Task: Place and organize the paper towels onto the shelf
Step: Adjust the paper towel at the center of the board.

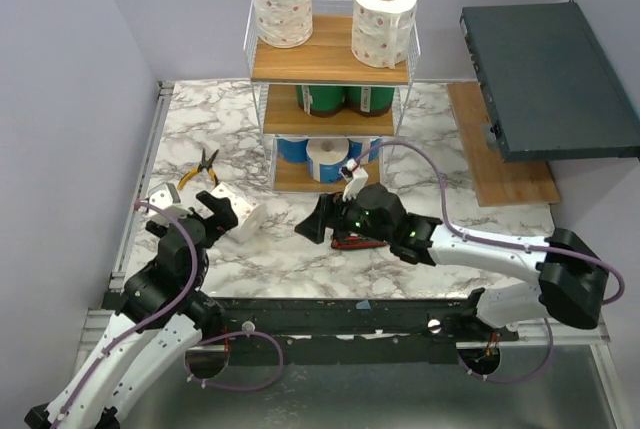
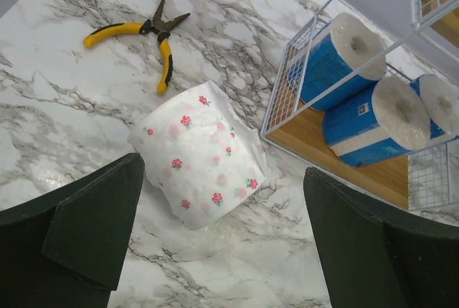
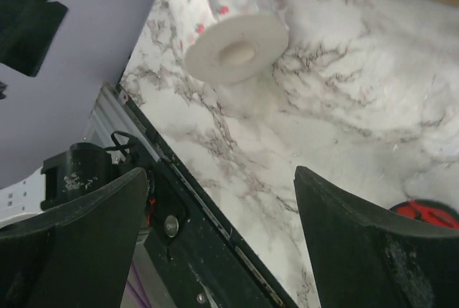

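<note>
The shelf stands at the back centre. Two white dotted paper towels stand on its top tier, green-wrapped ones fill the middle tier, and blue-wrapped ones lie on the bottom tier. One loose dotted roll lies on its side on the marble table. My left gripper is open just short of it, its fingers higher than the roll. My right gripper is open and holds nothing, pointing left toward that roll.
Yellow-handled pliers lie left of the shelf. A red-and-black utility knife lies under the right wrist. A dark slab rests over a wooden board at the right. The table's black front rail is near the right gripper.
</note>
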`<action>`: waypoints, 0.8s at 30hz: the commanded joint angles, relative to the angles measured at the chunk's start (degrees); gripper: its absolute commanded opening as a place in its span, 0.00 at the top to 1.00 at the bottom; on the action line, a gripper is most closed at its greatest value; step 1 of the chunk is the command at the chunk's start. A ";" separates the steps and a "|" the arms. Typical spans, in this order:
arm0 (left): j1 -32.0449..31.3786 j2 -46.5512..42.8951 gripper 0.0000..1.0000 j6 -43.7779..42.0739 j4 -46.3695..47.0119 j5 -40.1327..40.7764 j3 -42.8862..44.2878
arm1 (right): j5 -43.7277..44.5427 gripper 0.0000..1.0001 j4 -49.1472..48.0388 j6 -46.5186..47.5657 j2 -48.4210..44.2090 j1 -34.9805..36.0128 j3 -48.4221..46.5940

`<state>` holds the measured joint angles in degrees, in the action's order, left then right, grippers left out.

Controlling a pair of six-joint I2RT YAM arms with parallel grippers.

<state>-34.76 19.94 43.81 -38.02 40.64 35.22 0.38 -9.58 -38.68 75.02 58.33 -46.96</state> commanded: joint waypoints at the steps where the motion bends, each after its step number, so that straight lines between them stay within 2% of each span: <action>1: 0.51 -5.13 0.01 0.22 -1.13 3.52 1.95 | -4.99 0.13 -18.60 -15.33 4.25 0.14 5.03; 8: 0.59 -12.26 0.02 -0.49 -4.02 6.42 2.15 | -7.85 0.11 -31.65 -24.06 18.67 0.86 2.25; 15: 0.57 -13.81 0.01 -0.64 -5.81 5.96 1.91 | -8.02 0.13 -34.89 -29.22 30.64 1.59 -5.42; 24: 0.57 -16.12 0.01 -2.50 -7.14 6.59 2.83 | -7.25 0.18 -35.22 -35.03 40.74 2.32 -12.65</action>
<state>-34.50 5.26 42.72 -43.00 45.58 36.62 -6.90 -42.94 -69.95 112.01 59.75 -56.80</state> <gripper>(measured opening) 0.985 0.835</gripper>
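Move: Down to the right hand's left lies the flowered paper towel on its side, about 19 cm left, 6 cm farther out and 12 cm below. The red cutter lies some 11 cm to that hand's right, level with it fore and aft and 17 cm down. The pliers are 9 cm left of the towel and 10 cm farther out. From the left hand the towel lies 7 cm ahead, 5 cm right and 14 cm below. Sinking about 4 cm first, then sweeping left low over the table, the right hand travels some 12 cm left and 7 cm down in all, towards the towel's open right end. It rolls about 30 degrees clockwise as seen from behind the hand, fingers still wide open. The empty left hand draws back, left and up, away from the towel, staying open. ##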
